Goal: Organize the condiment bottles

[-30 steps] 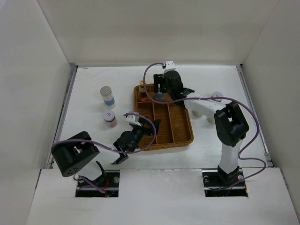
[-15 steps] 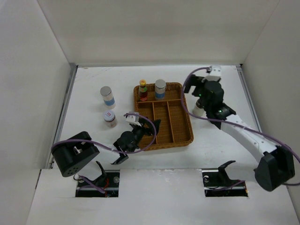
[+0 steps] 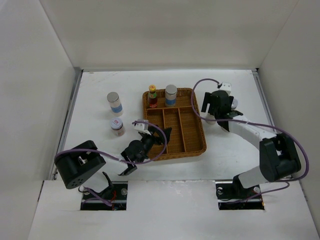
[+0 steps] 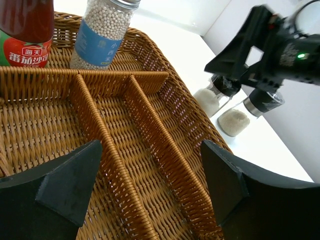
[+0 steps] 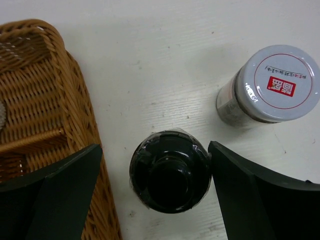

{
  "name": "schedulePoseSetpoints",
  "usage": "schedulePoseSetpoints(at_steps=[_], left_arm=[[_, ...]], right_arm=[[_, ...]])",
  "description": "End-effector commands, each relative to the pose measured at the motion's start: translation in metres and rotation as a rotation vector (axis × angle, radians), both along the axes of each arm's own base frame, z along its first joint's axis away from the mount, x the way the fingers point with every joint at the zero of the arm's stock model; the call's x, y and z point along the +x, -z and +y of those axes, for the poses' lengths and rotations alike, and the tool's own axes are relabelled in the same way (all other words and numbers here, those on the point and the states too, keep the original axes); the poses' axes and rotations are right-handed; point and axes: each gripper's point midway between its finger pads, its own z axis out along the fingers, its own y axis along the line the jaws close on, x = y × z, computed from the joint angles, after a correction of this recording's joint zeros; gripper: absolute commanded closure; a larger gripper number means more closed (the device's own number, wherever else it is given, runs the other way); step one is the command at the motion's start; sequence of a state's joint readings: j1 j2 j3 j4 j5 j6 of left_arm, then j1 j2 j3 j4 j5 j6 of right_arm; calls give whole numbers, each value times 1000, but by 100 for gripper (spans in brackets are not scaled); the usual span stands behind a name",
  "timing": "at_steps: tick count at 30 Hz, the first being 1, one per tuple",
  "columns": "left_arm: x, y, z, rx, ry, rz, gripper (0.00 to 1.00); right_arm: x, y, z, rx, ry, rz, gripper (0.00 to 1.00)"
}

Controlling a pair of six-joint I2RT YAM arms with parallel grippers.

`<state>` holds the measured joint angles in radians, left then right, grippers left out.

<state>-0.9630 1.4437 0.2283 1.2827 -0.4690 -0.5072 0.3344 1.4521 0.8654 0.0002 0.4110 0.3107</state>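
Observation:
My right gripper (image 5: pixel 155 150) is open, one finger on each side of a black-capped bottle (image 5: pixel 170 171) that stands on the table just right of the wicker tray (image 5: pixel 45 100). A jar with a red-marked pale lid (image 5: pixel 277 85) stands beside it. In the tray's back compartment stand a red sauce bottle (image 3: pixel 152 96) and a blue-banded white cylinder (image 3: pixel 171 95). A second blue-banded cylinder (image 3: pixel 114 103) and a small red-marked jar (image 3: pixel 117 126) stand left of the tray (image 3: pixel 202 142). My left gripper (image 4: pixel 151 150) hangs open and empty over the tray's long compartments.
White walls close in the table on three sides. From the left wrist, the right arm (image 4: pixel 270 45) shows over two pale-filled bottles (image 4: pixel 212 97) beyond the tray's right rim (image 4: pixel 195 125). My left gripper (image 3: pixel 150 136) sits at the tray's front left corner.
The right arm left the blue-banded cylinder in the tray's back compartment, swung right past the tray, and now straddles the black-capped bottle with open jaws. The left arm has not moved.

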Motion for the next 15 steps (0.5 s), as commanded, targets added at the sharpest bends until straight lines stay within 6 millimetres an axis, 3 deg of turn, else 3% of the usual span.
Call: schedulePoseSetpoints(at_steps=[1,7,9,11,13,15], left_arm=[[-5,-26,0,-93,13,-49,21],[-4,-26,2,-92,5,-48,20],[-2,-23,2,-86,1,-43,20],[-2,-23,2,-87,2,-44,20],[-3,-26,3,-95,2,-49,20],[-2,-25,4,-92,-1,-47,20]], right_arm=[[15,-16,2,17,21,-38,9],[13,-4,-3,-2,51,-6,28],[14,-9,-4,7,53,-17,38],[19,-31,-4,13,61,-75,47],[22,-70,-8,9,79,-168,48],[20,-110,5,-6,49,-261,48]])
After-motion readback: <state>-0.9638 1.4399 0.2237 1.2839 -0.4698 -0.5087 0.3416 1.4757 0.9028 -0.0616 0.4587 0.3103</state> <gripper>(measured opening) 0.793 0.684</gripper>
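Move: The black-capped bottle is already between the right hand's open fingers, its middle about 5 cm below the hand, roughly 1 cm ahead and 1 cm to the right, its cap nearer the right finger. From that hand the pale-lidded jar stands some 9 cm right and 4 cm ahead; the dark-lidded shaker lies 10 cm right and 3 cm back. From the left hand the bottle is roughly 21 cm right, 12 cm ahead and 7 cm lower. Sinking a last 1.5 cm or so over the bottle, the right hand closes its fingers from nearly full opening to about two thirds, until both pads pinch the black cap from left and right. It settles there briefly, then starts up again by about 1 cm, keeping its hold. ##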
